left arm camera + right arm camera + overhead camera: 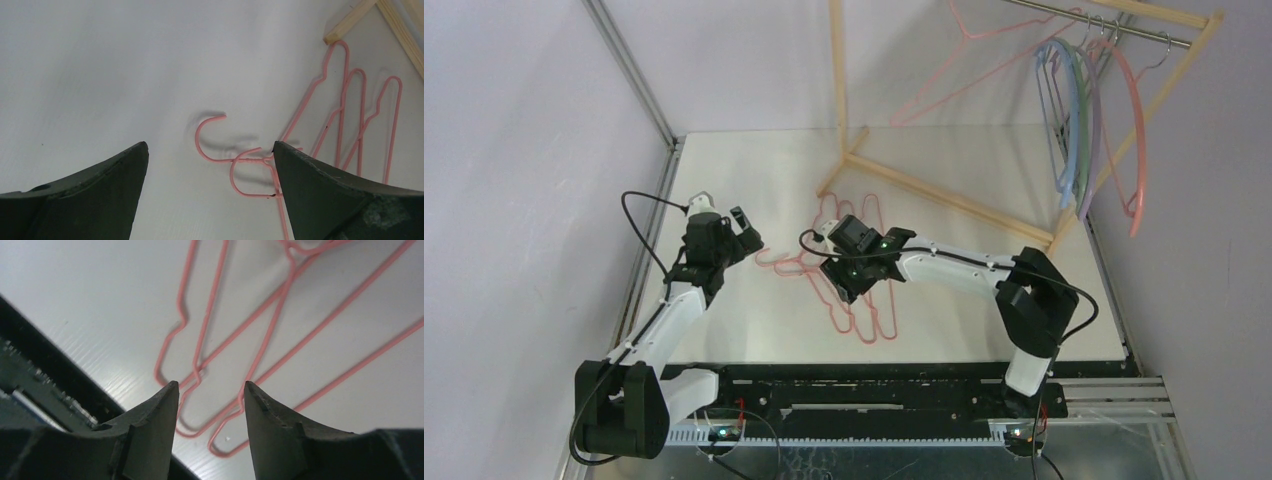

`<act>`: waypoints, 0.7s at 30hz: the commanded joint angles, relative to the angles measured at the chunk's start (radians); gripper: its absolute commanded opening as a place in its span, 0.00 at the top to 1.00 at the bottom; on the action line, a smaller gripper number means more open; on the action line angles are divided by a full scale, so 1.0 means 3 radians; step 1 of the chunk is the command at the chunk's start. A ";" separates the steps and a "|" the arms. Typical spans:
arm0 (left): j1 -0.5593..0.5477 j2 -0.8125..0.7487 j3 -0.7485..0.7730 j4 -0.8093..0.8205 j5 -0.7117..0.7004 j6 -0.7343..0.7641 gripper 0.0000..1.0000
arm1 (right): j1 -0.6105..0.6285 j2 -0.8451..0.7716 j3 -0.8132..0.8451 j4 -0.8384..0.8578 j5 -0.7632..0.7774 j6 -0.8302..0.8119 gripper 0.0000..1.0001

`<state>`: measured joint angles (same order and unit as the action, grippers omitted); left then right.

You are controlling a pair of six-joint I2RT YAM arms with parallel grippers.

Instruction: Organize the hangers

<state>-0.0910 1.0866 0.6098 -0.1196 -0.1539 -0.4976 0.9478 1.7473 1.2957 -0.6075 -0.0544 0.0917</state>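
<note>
Several pink wire hangers [864, 315] lie overlapped on the white table. My right gripper [852, 287] hovers low over this pile, open with a narrow gap. In the right wrist view, the pink wires [280, 330] run under and between its fingertips [210, 387], and none is pinched. My left gripper [749, 235] stands wide open just left of the pile. Two pink hooks [212, 137] lie between and beyond its fingers [210, 150], untouched. On the rail hang a pink wire hanger [984, 60], a blue one [1064, 120], lilac and grey-green ones, and a salmon one [1136, 130].
The pale wooden rack frame [944, 195] stands at the back right with its metal rail [1104, 22] on top; one of its feet [350, 22] ends near the pile. A black strip [874, 380] lines the table's near edge. A metal post [629, 70] rises at the back left.
</note>
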 commanded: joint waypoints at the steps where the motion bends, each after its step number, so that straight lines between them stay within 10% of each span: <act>1: 0.0019 -0.0038 0.0026 0.0153 -0.0002 -0.0008 0.00 | -0.0153 0.0165 0.0048 0.0313 0.0167 -0.0052 0.42; 21: 0.0028 0.0114 -0.0023 0.0253 0.0012 -0.0023 0.00 | -0.0323 0.0595 0.0052 0.0505 0.0057 -0.0030 0.46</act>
<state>-0.0898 1.1137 0.6094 -0.0887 -0.1539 -0.4980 0.8467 1.9022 1.2957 -0.4950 -0.0357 0.0826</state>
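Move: The right hand is empty and goes for the rightmost pink hanger on the table. Its neck lies about 8 cm ahead of that hand, 3 cm to its left and 7 cm below. At much the same distance ahead, the middle pink hanger's neck is some 7 cm left and the leftmost one's roughly 10 cm left. From the left hand, the rightmost hanger's neck is about 14 cm right, 3 cm back and 11 cm below. Down and forward together, about 5 cm each way, the right hand sinks towards the rightmost pink hanger's neck, quick at first and then slowing. It turns some 5 degrees clockwise, and its part-open fingers come close over the near shoulder wire without closing; no touch can be made out. ##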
